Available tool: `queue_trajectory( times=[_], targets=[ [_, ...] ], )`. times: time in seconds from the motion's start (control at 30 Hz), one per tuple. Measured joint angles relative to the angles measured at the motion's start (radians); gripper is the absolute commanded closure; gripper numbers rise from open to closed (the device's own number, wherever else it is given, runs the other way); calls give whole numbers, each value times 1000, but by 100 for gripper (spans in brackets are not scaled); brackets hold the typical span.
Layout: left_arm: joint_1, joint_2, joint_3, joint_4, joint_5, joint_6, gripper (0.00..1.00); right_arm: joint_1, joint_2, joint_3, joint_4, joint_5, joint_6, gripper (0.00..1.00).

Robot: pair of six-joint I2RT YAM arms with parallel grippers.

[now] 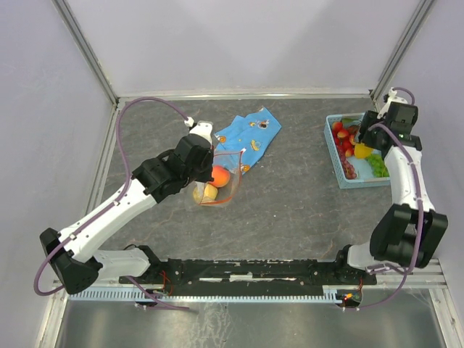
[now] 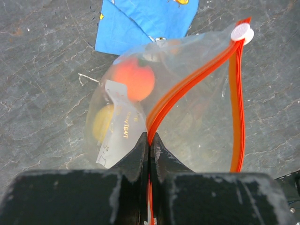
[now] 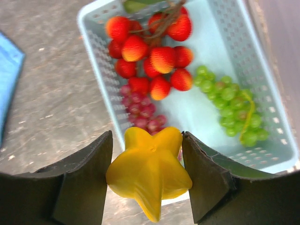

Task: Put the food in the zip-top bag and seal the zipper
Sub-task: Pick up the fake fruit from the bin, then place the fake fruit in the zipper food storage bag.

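Note:
The clear zip-top bag [image 1: 217,185] lies on the table with an orange fruit [image 2: 134,78] and a yellow fruit [image 2: 102,123] inside. Its red-orange zipper [image 2: 197,77] stands open, the white slider [image 2: 242,33] at the far end. My left gripper [image 2: 149,140] is shut on the zipper strip at the bag's near corner. My right gripper [image 3: 148,161] is shut on a yellow star-shaped fruit [image 3: 149,169] and holds it above the light-blue basket [image 3: 272,110]. In the basket lie red strawberries [image 3: 150,56], green grapes [image 3: 234,105] and purple grapes [image 3: 140,112].
A blue patterned cloth [image 1: 250,134] lies just behind the bag, partly under it. The basket [image 1: 338,161] stands at the table's right rear, near the frame post. The dark stone-patterned tabletop [image 1: 290,203] stretches between bag and basket.

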Motion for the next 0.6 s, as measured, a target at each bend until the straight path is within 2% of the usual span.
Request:
queue_trajectory(
  times=[0.27,0.6],
  targets=[
    [0,0,38,1,12,0,97,175,-204,-143,71,-40,156,62],
    [0,19,50,4,64,-21,97,448,-370,-195,226,-62,353,63]
  ],
)
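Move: The right hand already holds the yellow fruit clear above the bin. From it the bag's open mouth lies some 45 cm to the left, about 9 cm back and a few centimetres lower; the bin's middle is 15 cm below, roughly 4 cm ahead and 6 cm to the right; the blue cloth lies some 36 cm left, 5 cm ahead and 18 cm below. From the left hand, the bag's mouth is about 3 cm ahead, 7 cm right and 6 cm below. Keeping its steady pinch on the yellow fruit, the right hand sweeps about 20 cm left, away from the bin and towards the bag's open mouth, climbing some 10 cm on the way with only a slight draw back, while the wrist tips its fingers up and swings them counter-clockwise, about 20 degrees each, and rolls its left side up by nearly as much. The left hand stays shut on the bag's rim, lifting a little under 2 cm at first and easing about 1.5 cm to the right, towards the coming fruit. ##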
